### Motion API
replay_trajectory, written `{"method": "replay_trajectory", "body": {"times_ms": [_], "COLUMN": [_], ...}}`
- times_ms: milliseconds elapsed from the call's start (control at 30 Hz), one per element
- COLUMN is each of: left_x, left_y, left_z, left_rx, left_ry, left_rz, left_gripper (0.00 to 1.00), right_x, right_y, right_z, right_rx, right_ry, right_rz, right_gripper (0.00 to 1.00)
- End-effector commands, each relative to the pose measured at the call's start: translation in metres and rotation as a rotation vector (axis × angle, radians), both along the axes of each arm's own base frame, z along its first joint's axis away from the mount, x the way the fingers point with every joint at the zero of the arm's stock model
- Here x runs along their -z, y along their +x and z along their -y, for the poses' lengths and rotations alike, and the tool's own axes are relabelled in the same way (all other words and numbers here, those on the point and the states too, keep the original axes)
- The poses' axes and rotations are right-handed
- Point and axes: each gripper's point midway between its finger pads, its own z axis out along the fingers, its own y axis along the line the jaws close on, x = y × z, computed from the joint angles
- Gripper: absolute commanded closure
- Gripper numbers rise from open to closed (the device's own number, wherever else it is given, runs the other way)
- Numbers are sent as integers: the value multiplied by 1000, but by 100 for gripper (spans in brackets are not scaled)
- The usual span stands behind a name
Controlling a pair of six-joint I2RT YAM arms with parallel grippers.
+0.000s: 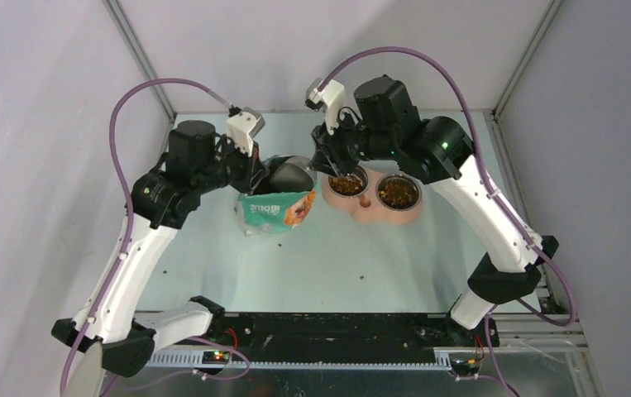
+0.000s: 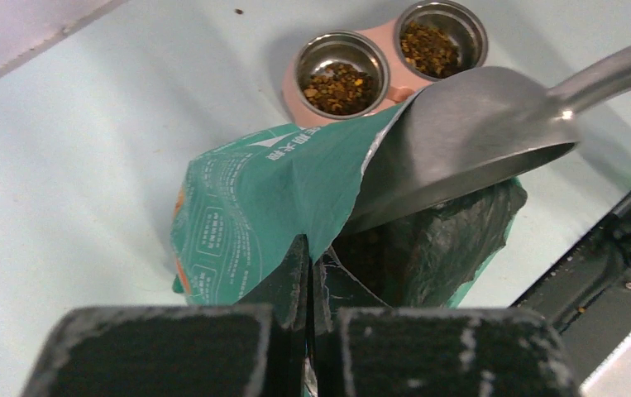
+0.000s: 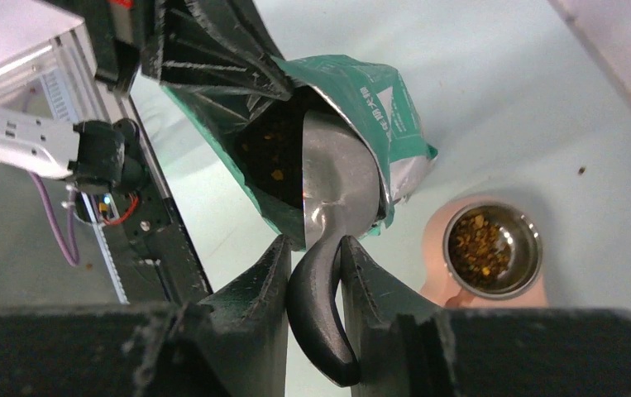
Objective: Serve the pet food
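Observation:
Pet food lies in both steel bowls (image 1: 347, 184) (image 1: 398, 193) of a pink double feeder (image 1: 367, 207), and more shows inside the open teal bag (image 3: 274, 153). The bag (image 2: 246, 198) stands left of the feeder. My left gripper (image 2: 310, 248) is shut on the bag's torn rim and holds the mouth open. My right gripper (image 3: 316, 248) is shut on the handle of a grey metal scoop (image 3: 341, 178). The scoop's bowl (image 2: 469, 124) sits in the bag's mouth, tilted downward, and its contents are hidden.
A few loose pellets (image 1: 361, 276) lie on the pale table in front of the feeder. A black rail (image 1: 337, 327) runs along the near edge. Grey walls close in the back and both sides.

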Motion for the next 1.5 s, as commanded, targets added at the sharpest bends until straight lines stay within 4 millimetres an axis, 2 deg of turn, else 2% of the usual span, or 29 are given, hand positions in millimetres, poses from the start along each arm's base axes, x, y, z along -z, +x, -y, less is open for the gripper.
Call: {"method": "replay_trajectory", "body": {"times_ms": [0, 100, 300, 500, 633, 733, 900, 933, 1067, 1167, 1300, 1467], "left_x": [-14, -18, -20, -29, -32, -32, -34, -35, -37, -37, -36, -33], "left_y": [2, 5, 23, 42, 47, 50, 52, 51, 51, 54, 57, 62], "left_z": [8, 11, 9, -1, -2, -2, -5, -6, -11, -15, -21, -29], "left_rx": [-35, -56, -163, -276, -304, -310, -317, -317, -321, -328, -335, -322], "left_ry": [-89, -105, -150, -168, -181, -181, -171, -166, -155, -146, -118, -58], "left_rz": [15, 28, 25, 70, 71, 74, 100, 106, 126, 131, 152, 180], "left_gripper": [100, 100, 100, 100, 100, 100, 100, 100, 100, 100, 100, 100], "right_x": [2, 15, 38, 64, 99, 128, 150, 151, 143, 130, 101, 56], "right_y": [40, 58, 77, 96, 96, 88, 66, 55, 30, 19, 18, 32], "right_z": [0, -9, -29, -31, -34, -42, -64, -73, -91, -95, -93, -80], "right_rx": [255, 349, 438, 527, 539, 509, 402, 342, 205, 152, 110, 109], "right_ry": [18, 22, 11, -17, -80, -134, -138, -116, -46, 13, 108, 237], "right_rz": [-32, -68, -95, -80, -106, -158, -273, -327, -449, -525, -568, -575], "right_gripper": [100, 100, 100, 100, 100, 100, 100, 100, 100, 100, 100, 100]}}
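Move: The right hand holds the scoop with its blade already tipped into the pet food bag; the middle of the bag's mouth lies about 11 cm to its left, 3 cm ahead and 9 cm below. The near bowl sits some 12 cm ahead and 8 cm right, the far bowl about 9 cm ahead and 23 cm right, both roughly 28 cm below. From the left hand, already pinching the rim, the mouth's middle is about 7 cm right, 3 cm ahead and slightly lower. Gripping the handle throughout, the right hand drives the scoop down into the bag's mouth, sinking about 10 cm while going some 9 cm left and first 7 cm forward, then easing back slightly; the wrist swings clockwise about 20 degrees, then partly back as it rolls its forward-facing side down. The left hand keeps its pinch on the rim and carries it some 5 cm forward, turning counter-clockwise. ##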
